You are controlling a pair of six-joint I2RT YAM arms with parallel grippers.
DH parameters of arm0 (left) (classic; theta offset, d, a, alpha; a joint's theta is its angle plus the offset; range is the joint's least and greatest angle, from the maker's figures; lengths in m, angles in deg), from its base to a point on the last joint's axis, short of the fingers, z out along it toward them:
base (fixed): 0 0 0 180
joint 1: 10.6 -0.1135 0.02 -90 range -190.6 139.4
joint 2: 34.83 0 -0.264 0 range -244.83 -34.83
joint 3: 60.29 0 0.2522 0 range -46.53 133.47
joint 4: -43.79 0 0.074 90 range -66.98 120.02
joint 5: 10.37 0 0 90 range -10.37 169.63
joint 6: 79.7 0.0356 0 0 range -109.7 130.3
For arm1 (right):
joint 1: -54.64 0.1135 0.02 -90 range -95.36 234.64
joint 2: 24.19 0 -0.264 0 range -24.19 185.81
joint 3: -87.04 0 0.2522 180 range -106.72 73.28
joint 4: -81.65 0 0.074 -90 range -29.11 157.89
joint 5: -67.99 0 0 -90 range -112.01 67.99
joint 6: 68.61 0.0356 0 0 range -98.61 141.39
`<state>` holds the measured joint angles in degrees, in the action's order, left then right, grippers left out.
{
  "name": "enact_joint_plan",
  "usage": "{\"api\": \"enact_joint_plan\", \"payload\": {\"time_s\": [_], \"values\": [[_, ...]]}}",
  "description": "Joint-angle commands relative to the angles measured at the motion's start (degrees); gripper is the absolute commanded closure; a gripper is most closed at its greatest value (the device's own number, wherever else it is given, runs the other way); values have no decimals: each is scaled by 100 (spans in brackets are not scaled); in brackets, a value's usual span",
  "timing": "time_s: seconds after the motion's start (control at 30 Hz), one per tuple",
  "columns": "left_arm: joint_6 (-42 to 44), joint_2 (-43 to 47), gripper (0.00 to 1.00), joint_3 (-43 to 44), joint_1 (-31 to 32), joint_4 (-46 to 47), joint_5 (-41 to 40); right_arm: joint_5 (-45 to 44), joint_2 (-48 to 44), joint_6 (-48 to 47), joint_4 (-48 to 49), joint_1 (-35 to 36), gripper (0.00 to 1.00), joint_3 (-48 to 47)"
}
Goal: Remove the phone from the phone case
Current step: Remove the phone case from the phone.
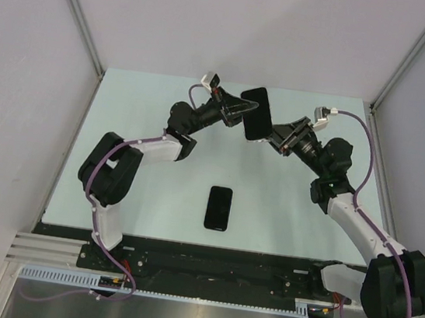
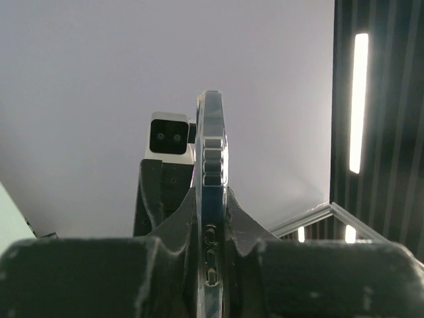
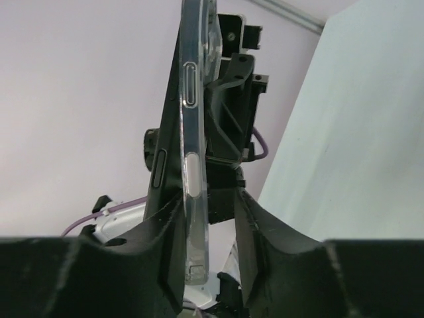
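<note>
The phone in its clear phone case (image 1: 257, 113) is held upright above the back of the table, with my left gripper (image 1: 242, 109) shut on its left edge. The left wrist view shows the case edge (image 2: 213, 152) clamped between the left gripper's fingers (image 2: 213, 222). My right gripper (image 1: 273, 138) is at its lower right end, open. In the right wrist view, the clear case rim (image 3: 193, 126) leans on the left finger of my right gripper (image 3: 209, 199), with a gap to the right finger. A dark phone edge (image 3: 158, 171) shows beside the rim.
A second black phone-shaped slab (image 1: 218, 208) lies flat near the middle of the pale green table's near edge. White walls close in the back and both sides. The arm bases sit on the black rail (image 1: 206, 266) at the near edge.
</note>
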<state>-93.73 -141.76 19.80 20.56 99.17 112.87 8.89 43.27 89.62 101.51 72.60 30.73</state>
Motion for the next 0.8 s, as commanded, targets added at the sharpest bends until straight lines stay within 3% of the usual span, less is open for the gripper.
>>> {"api": "enact_joint_plan", "payload": {"time_s": [0.0,0.1,0.33,0.4,0.43,0.5,0.53,0.57,0.63,0.77], "values": [[-83,-55,100,135,523,2165,921,382,522,567,486,138,73,1],[-30,-222,100,118,523,2191,1070,435,628,692,759,112,99,53],[-3,-617,98,48,523,2340,1291,154,549,867,1206,-99,100,668],[-21,-714,88,38,523,2375,1344,101,514,938,1304,-213,100,904],[-21,-784,75,12,523,2410,1344,84,505,938,1383,-248,100,975],[5,-855,60,12,523,2420,1396,75,487,825,1357,-345,100,1046],[5,-881,45,3,523,2420,1422,40,409,711,1157,-363,100,1081],[14,-960,38,3,514,2420,1431,5,347,596,981,-389,100,1090],[40,-1022,26,-5,523,2420,1484,-188,128,227,499,-424,100,1134],[58,-1154,11,-93,514,2385,1510,-522,-311,-300,-320,-547,100,1161]]}}
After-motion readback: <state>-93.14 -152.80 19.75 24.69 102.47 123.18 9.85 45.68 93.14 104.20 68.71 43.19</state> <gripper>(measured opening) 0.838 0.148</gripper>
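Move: The phone in its clear case is still pinched in the left hand, its middle about 2 cm to that hand's right, 1 cm back and roughly level. From the right hand, whose parted fingers straddle the case's near edge, the middle lies some 3 cm ahead, 4 cm left and 3 cm up. The spare phone lies on the table about 30 cm below the right hand, 11 cm back and 12 cm left. The right hand shuts its fingers on the near right corner of the cased phone, pinches it, and then carries it down about 10 cm, easing slightly right while its fingertips tip some 15 degrees downward. The left hand keeps its grip while sinking alongside, then opens wide and lets go of the phone's left edge, still going down (about 9 cm in all) while drawing back and to the right by some 4 cm each and turning a little clockwise. ##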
